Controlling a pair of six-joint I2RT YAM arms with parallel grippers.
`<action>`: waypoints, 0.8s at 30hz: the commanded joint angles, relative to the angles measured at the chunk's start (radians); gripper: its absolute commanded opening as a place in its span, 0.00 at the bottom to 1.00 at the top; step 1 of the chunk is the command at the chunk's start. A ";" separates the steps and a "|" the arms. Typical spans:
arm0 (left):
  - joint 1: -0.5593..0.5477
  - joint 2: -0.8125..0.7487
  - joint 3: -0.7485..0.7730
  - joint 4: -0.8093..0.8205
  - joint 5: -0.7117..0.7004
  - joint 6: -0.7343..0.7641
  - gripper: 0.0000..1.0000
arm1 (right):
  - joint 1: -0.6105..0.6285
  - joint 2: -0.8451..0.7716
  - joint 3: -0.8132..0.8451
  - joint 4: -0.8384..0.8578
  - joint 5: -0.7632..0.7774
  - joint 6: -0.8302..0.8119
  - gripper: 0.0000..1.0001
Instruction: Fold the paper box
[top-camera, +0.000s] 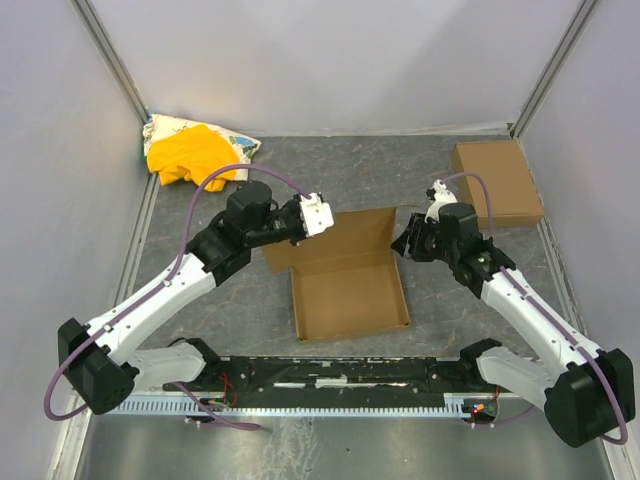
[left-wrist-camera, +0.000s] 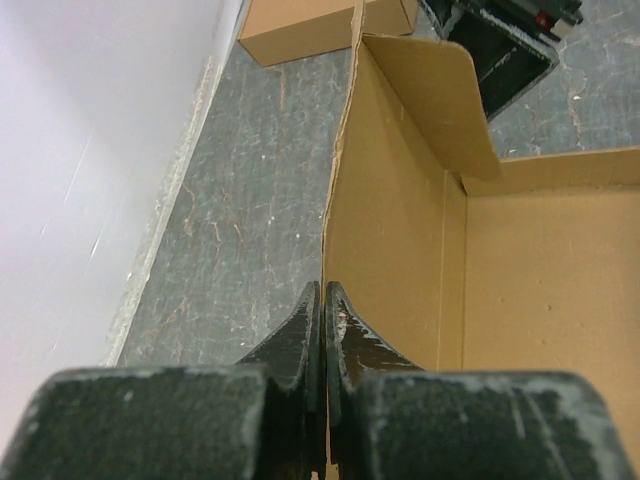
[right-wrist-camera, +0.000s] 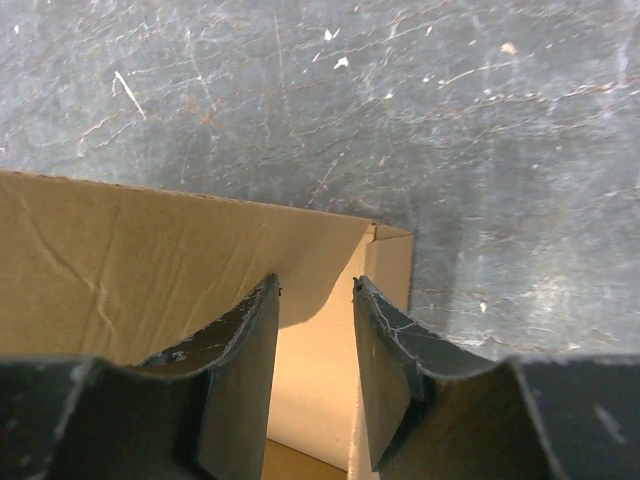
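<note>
The paper box (top-camera: 348, 285) lies in the middle of the table as a shallow brown tray, with its back panel (top-camera: 335, 235) standing up. My left gripper (top-camera: 322, 220) is shut on the top edge of that panel. In the left wrist view the black fingertips (left-wrist-camera: 325, 300) pinch the thin cardboard edge, and the paper box's inside (left-wrist-camera: 540, 290) lies to the right. My right gripper (top-camera: 406, 240) is at the box's back right corner. Its jaws (right-wrist-camera: 315, 290) stand apart over the corner tab (right-wrist-camera: 390, 265), with lit cardboard showing in the gap.
A smaller ready-folded brown box (top-camera: 497, 182) sits at the back right, also seen as the small box (left-wrist-camera: 320, 25) in the left wrist view. A yellow cloth (top-camera: 190, 155) on a printed white bag lies at the back left. Grey walls enclose the table.
</note>
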 joint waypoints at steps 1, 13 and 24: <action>-0.027 0.001 0.004 0.092 -0.001 -0.057 0.03 | 0.002 0.007 -0.061 0.145 -0.112 0.061 0.43; -0.095 -0.047 -0.048 0.036 -0.030 -0.055 0.03 | 0.003 -0.131 -0.155 0.053 0.081 0.050 0.41; -0.149 -0.067 -0.074 -0.019 -0.057 -0.054 0.03 | 0.002 -0.389 -0.134 -0.227 0.182 0.028 0.47</action>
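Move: The left hand holds the top edge of the upright lid panel; the tray's middle is about 11 cm back from it, 6 cm right and 19 cm below. The panel's right flap stands some 13 cm to its right, 2 cm ahead and 8 cm lower. From the right hand, that flap is roughly 3 cm left, 2 cm ahead and about level; the tray's middle is about 10 cm left, 11 cm back and 11 cm down. Still pinching the lid panel's top edge, the left hand draws it about 4 cm back towards the robot and a little to the right. The part-open right hand keeps close outside the right flap, going back about 4 cm as it dips some 4 cm, edges left, then rises again and swings right; whether it touches the flap can't be seen. ##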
